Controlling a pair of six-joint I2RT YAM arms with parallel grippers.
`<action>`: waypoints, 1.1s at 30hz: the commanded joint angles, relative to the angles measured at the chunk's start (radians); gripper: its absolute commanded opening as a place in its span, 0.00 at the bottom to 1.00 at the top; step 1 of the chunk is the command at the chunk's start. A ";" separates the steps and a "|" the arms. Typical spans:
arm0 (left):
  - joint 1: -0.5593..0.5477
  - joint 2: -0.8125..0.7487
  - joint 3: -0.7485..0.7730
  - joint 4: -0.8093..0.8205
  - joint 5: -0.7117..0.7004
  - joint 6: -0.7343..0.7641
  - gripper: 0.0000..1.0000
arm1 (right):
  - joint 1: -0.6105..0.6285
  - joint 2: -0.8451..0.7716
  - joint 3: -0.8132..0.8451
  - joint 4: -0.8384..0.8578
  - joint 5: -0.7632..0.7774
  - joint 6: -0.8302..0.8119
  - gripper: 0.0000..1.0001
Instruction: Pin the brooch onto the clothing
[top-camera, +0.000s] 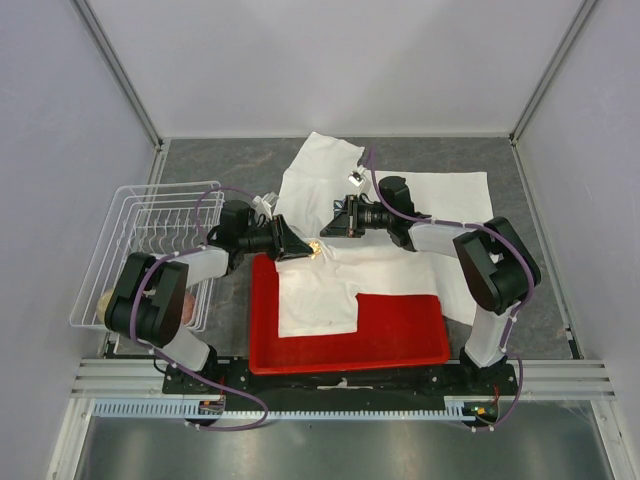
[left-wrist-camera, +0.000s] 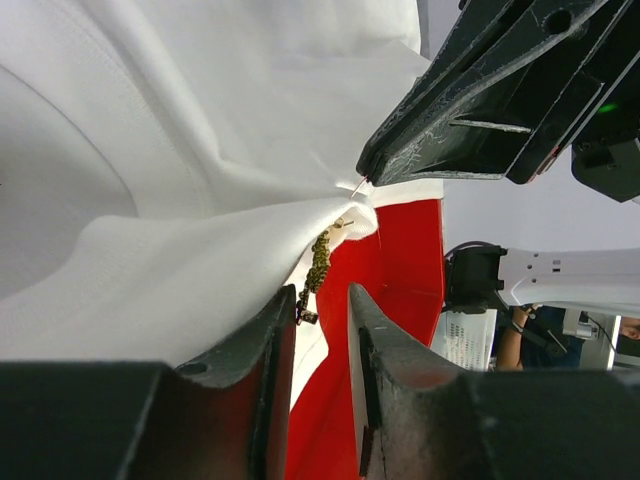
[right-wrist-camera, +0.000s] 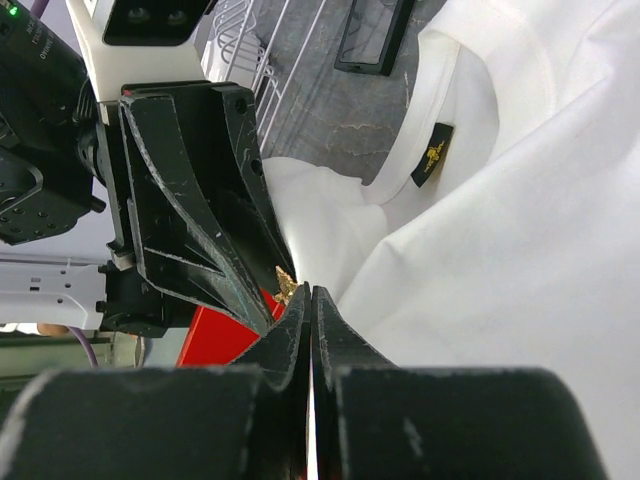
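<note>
The clothing (top-camera: 420, 200), a white T-shirt, lies over the red tray and the grey table, with one fold lifted between the two grippers. The brooch (left-wrist-camera: 320, 262), tiny and gold, hangs from that fold's edge (left-wrist-camera: 340, 215). It also shows as a gold speck in the top view (top-camera: 315, 249). My left gripper (left-wrist-camera: 322, 295) is open around its lower end, which sits between the fingertips, close to the left finger. My right gripper (right-wrist-camera: 310, 292) is shut, its tip (left-wrist-camera: 368, 172) pinching a thin pin that pokes out of the fold. The brooch (right-wrist-camera: 285, 286) sits beside that tip.
The red tray (top-camera: 400, 340) sits at the near centre under part of the shirt. A white wire rack (top-camera: 150, 240) stands at the left. A small black square tray (right-wrist-camera: 372, 35) lies on the grey table beyond the collar, whose black label (right-wrist-camera: 432, 155) shows.
</note>
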 joint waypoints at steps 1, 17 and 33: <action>0.009 -0.036 0.008 0.009 0.037 0.030 0.32 | 0.001 -0.052 0.037 0.021 0.014 -0.041 0.00; 0.024 -0.013 0.035 0.015 0.037 0.021 0.28 | 0.007 -0.079 0.057 -0.056 -0.005 -0.162 0.00; 0.024 -0.030 0.054 -0.120 0.054 0.015 0.02 | 0.102 -0.177 0.063 -0.218 -0.016 -0.432 0.00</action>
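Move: The brooch hangs at the left gripper's half-open tips, about 1 cm ahead and 1 cm right, at their height. From the right fingertips, already closed on the needle on the other side of the cloth fold, it is about 3 cm back, 2 cm left and slightly lower. The black box sits some 14 cm left and 5 cm ahead of the left hand, the red tray 13 cm back and 8 cm right, both about 9 cm below. The flower print lies 6 cm ahead, 3 cm right and 8 cm below the right hand. Keep the left gripper nearly in place, easing it barely 1 cm left and forward, then close its fingers on the brooch's edge, drifting about 1 cm back at the end. With the right fingers still shut on the needle, bring that hand some 2 cm back towards the brooch while lifting it about 1 cm, mostly late, rolling the wrist roughly 15 degrees. ##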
